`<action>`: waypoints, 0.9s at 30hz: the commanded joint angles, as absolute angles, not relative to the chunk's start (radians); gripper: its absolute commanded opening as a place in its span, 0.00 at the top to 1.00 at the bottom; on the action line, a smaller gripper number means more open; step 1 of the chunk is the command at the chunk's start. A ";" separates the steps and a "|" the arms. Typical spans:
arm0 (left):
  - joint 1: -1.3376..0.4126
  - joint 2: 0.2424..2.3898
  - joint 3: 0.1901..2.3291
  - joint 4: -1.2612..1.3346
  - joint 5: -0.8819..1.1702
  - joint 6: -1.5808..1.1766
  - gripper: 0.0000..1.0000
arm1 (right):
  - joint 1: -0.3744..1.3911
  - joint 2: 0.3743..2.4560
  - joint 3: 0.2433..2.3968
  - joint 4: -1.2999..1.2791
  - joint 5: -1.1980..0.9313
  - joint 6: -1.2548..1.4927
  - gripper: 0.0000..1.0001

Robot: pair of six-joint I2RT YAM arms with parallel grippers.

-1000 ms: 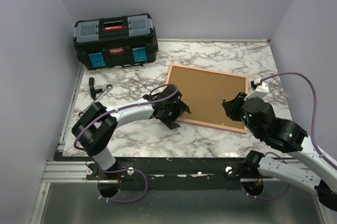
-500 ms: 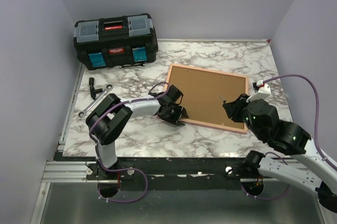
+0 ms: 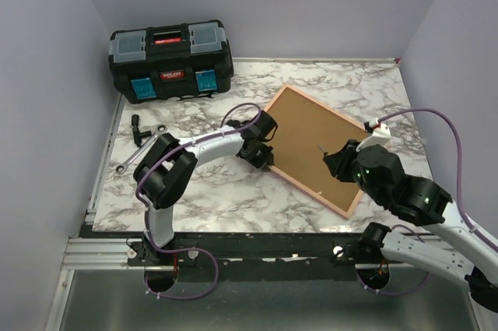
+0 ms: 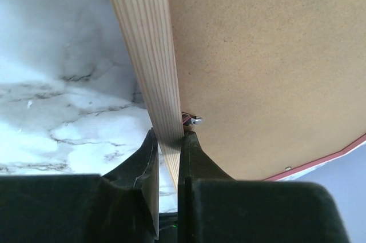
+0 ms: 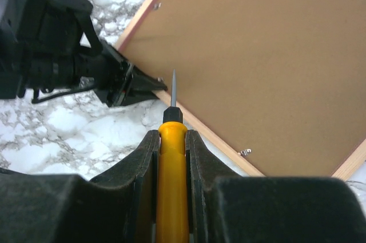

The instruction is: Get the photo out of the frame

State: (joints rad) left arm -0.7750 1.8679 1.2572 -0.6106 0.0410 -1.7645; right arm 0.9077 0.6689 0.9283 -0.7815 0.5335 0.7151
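The frame lies face down on the marble table, turned at an angle, its brown backing board facing up. The photo is hidden beneath the backing. My left gripper is shut on the frame's near rail; in the left wrist view the jaws pinch the pale wooden rail beside a small metal clip. My right gripper is shut on a yellow-handled screwdriver, whose thin blade points over the frame's brown backing board.
A black toolbox stands at the back left. A wrench and a small black tool lie left of the left arm. Another metal clip sits on the backing's near edge. Purple walls close in the table.
My left gripper has shut on the frame's near rail, and the frame has swung clockwise on the table into a diagonal position. The right gripper has stayed almost still with the screwdriver.
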 commanded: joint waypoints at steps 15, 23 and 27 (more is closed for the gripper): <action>-0.574 2.107 1.752 -0.832 0.000 -0.710 1.00 | 0.902 0.866 0.861 -0.672 0.385 0.773 0.99; -0.506 2.242 1.924 -0.909 0.100 -0.532 1.00 | 0.902 1.012 0.857 -0.599 0.354 0.745 0.99; -0.481 2.251 1.962 -0.908 0.132 -0.473 0.93 | 0.902 1.095 0.847 -0.525 0.317 0.708 0.99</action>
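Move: The frame lies face down, cornerwise, its near-left bar already in the left fingers; its middle is about 6 cm ahead of the left hand and 16 cm right. That hand is bound for empty table some 14 cm ahead and 6 cm left; the toolbox stands roughly 35 cm ahead, 32 cm left. From the right hand, holding the screwdriver, the frame's middle is about 14 cm ahead, 1 cm left and 21 cm below. The frame is swung clockwise across the table by the left hand, which keeps its pinch on the bar beside a metal clip and goes some 14 cm forward, bearing left as well, turning about 45 degrees clockwise and levelling off near the end. Meanwhile the right hand sinks about 9 cm towards the backing and shifts left, tipping the still-held screwdriver farther down, fingers unchanged. ##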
